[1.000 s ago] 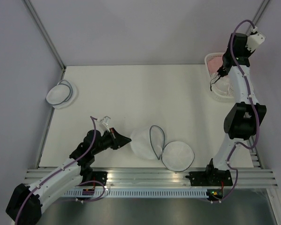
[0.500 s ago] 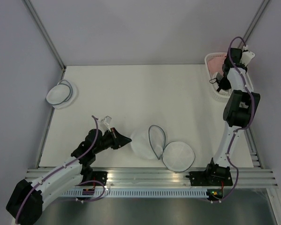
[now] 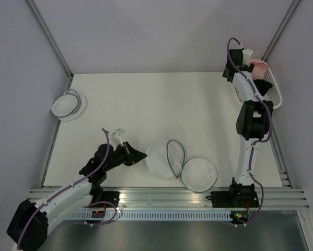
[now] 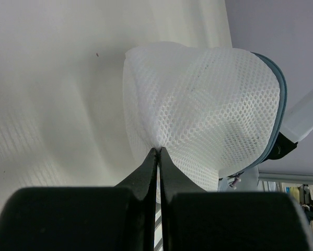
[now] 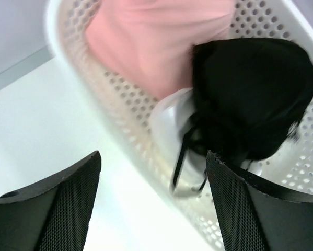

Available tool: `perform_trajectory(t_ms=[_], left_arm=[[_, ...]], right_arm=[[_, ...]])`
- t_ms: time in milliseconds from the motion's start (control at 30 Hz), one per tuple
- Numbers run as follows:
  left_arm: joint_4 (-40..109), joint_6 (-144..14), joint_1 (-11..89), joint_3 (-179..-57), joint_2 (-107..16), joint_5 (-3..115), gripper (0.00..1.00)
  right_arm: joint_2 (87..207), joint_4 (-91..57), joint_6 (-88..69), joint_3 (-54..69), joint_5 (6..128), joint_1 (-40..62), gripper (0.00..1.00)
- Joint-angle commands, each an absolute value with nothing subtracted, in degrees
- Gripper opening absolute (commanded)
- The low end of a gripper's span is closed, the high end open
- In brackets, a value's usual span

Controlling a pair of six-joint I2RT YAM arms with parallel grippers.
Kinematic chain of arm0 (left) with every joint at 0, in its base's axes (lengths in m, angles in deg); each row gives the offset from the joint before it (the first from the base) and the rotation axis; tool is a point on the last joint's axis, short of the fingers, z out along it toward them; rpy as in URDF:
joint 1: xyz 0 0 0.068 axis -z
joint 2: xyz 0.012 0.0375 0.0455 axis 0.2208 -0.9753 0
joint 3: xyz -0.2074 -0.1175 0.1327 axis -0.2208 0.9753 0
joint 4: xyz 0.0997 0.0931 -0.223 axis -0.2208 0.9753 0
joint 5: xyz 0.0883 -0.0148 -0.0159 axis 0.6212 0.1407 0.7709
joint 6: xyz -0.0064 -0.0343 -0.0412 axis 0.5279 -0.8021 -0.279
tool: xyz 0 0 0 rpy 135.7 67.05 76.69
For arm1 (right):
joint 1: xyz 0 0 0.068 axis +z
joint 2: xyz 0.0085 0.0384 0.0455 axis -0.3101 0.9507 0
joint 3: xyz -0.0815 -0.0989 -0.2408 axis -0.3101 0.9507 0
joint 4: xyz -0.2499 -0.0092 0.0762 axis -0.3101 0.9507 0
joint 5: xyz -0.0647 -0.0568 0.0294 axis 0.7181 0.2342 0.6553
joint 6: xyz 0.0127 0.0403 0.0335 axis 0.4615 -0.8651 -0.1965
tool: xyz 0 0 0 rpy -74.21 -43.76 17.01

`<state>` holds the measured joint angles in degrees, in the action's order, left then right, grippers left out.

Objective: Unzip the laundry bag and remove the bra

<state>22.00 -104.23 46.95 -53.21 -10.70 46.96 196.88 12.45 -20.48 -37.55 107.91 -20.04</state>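
Note:
The laundry bag (image 3: 159, 159) lies on its side near the table's front, a white mesh dome with a dark zipper rim (image 3: 175, 155). Its flat disc lid (image 3: 199, 173) is flipped open beside it. My left gripper (image 3: 140, 156) is shut on a pinch of the bag's mesh (image 4: 208, 99), the fingertips (image 4: 152, 157) pressed together. The black bra (image 5: 255, 89) lies in a white perforated basket (image 5: 146, 130), with a thin strap (image 5: 183, 154) near the basket's wall. My right gripper (image 5: 153, 178) hangs open over the basket's edge, holding nothing.
The basket (image 3: 274, 93) stands at the far right corner and also holds a pink garment (image 5: 151, 42). A smaller white dome with a pale rim (image 3: 67, 104) sits at the far left. Grey walls close in the table's left and back.
My right gripper has opened and let go of the black bra, which now rests in the basket. The right arm has swung towards the basket's back-left side. The left arm has held still.

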Motion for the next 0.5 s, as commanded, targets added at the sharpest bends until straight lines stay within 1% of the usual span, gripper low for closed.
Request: perform_trajectory(t_ms=[0,33,100,133,200,267,367,400,467], left_arm=[[19.56,-105.28,46.6,-52.93,-9.01,46.35,0.02],[19.65,-105.37,46.68,-52.93,-8.4,46.61,0.02],[20.17,-105.37,46.6,-52.76,-7.78,46.79,0.02],[20.35,-105.54,46.68,-52.75,-7.52,47.14,0.02],[20.7,-105.89,46.6,-52.32,-6.2,47.4,0.02],[21.67,-106.6,46.68,-52.05,-4.28,48.89,0.02],[25.97,-107.38,46.6,-51.79,0.1,50.83,0.02],[27.72,-107.74,46.6,-51.44,2.04,51.7,0.02],[32.81,-108.79,46.6,-50.74,5.65,54.69,0.02]], right_arm=[[186.87,10.42,-20.06,-31.89,110.24,-19.21,0.86],[182.76,10.06,-20.15,-30.2,111.12,-18.34,0.86],[178.69,11.01,-21.11,-26.86,114.11,-15.97,0.86],[174.32,11.71,-21.9,-23.01,114.64,-14.39,0.86],[169.55,14.25,-26.27,-17.9,115.87,-12.8,0.86],[160.96,16.72,-30.49,-6.77,115.52,-10.25,0.85],[155.14,17.96,-33.68,2.48,115.35,-4.81,0.84],[151.37,18.31,-36.47,8.95,114.48,-3.14,0.84],[147.75,16.91,-37.46,15.49,112.1,2.04,0.83]])
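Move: The right hand, already open, is over the basket. The laundry bag lies roughly 41 cm back and 50 cm to its left, about 10 cm lower; the bag's opened lid is some 50 cm back and 32 cm left. The dropped bra lies about 4 cm ahead and 12 cm right, 10 cm below, with the pink cloth 12 cm ahead and 5 cm right. The left hand's shut fingers hold the bag's left edge, its middle about 11 cm right, straight across. Back and to its left, picking up speed, the right hand leaves the basket towards the laundry bag, some 18 cm back and 11 cm left, rising about 10 cm on the way before starting to sink; its fingers stay wide open and its tips lift slightly. The left hand keeps its pinch on the bag's edge and raises it about 2 cm, drifting slightly left at the end. ##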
